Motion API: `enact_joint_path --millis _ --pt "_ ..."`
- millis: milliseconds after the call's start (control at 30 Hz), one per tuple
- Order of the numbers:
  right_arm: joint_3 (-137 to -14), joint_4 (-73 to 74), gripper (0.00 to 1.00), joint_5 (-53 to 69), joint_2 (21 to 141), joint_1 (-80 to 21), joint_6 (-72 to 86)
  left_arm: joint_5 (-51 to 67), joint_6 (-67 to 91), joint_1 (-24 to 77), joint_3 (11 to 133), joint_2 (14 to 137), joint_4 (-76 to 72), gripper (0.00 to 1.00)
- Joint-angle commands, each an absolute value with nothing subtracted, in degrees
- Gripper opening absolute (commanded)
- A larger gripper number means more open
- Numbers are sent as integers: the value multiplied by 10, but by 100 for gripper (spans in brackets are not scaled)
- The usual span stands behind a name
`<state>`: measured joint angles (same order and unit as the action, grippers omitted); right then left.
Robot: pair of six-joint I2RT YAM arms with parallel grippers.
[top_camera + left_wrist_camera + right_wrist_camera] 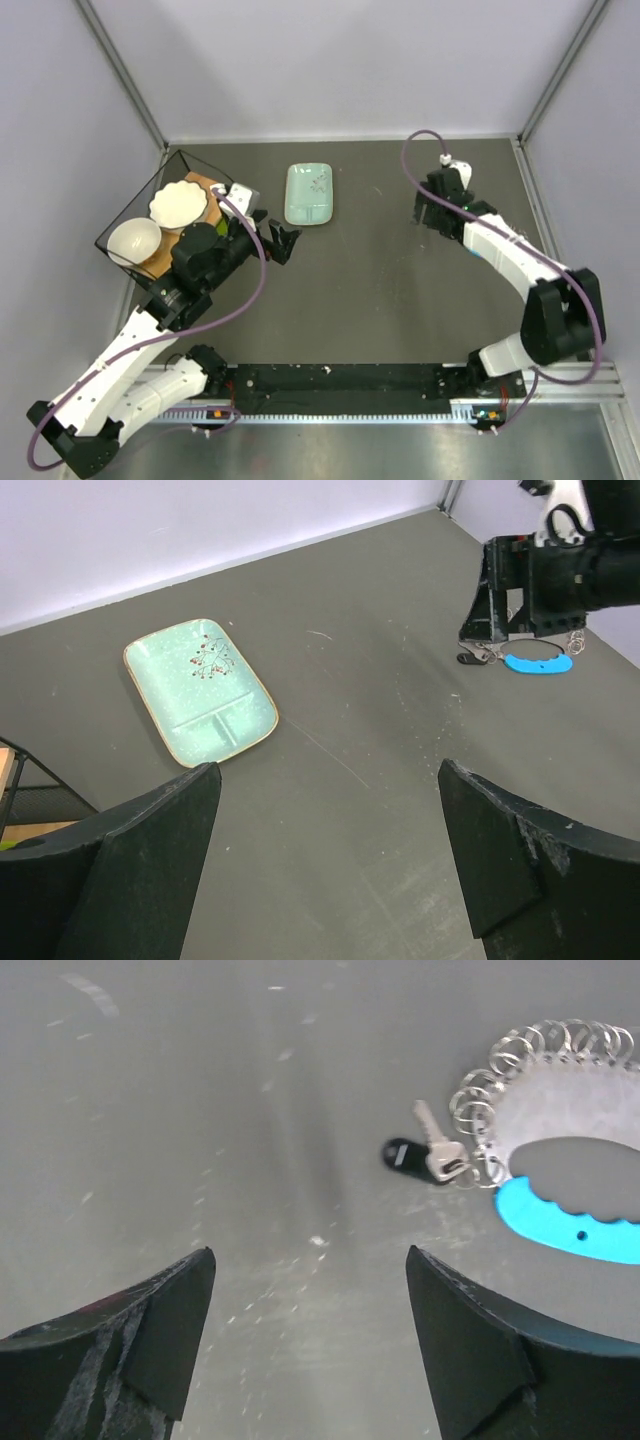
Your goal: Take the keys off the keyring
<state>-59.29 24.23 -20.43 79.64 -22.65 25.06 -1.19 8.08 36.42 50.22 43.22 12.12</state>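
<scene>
The keyring lies on the dark table at the right rear; its bright blue curved tag (570,1228) and a chain of small silvery rings (520,1055) show in the right wrist view. A silvery key (437,1150) and a tiny black piece (402,1155) lie at its left end. The left wrist view also shows the tag (537,664) and keys (478,657). My right gripper (308,1255) is open and empty, just above the table, short of the keys. My left gripper (328,770) is open and empty, far to the left. In the top view the right gripper (430,212) hides the keyring.
A pale green rectangular dish (309,193) lies at the back centre, also seen from the left wrist (200,690). A black wire rack (128,213) with two white bowls stands at the left edge, behind my left arm. Grey walls close in the table.
</scene>
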Motion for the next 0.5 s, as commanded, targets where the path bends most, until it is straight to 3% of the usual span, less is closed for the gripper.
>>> enact_joint_path --millis 0,33,233,467 --pt "-650 261 70 -172 881 -144 242 -20 86 366 505 421 104 95" --pt "-661 261 63 -164 895 -130 244 -22 86 366 505 421 105 95" --pt "-716 280 44 -163 981 -65 230 -30 84 366 502 413 105 95" --pt "-745 285 45 -172 1018 -27 233 -33 83 366 501 416 105 95"
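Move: The key at the near-left end of the keyring lies about 6 cm ahead of the right hand, 10 cm to its right and 12 cm below. The black fob under it sits some 2 cm closer to the hand's line and 1 cm nearer the base; the white plate with the rings is about 10 cm right of the key, its blue handle equally far right but 6 cm back. From the left hand the key is roughly 17 cm ahead, 40 cm right and 29 cm below. The right hand swoops towards the key, some 10 cm to the right while sinking about 7 cm and reaching 5 cm forward, fast at first and easing off as it comes in. On the way the fingers tip about 15 degrees further down, turn about 15 degrees clockwise and narrow to under half open, stopping short of contact, above the key and fob. ##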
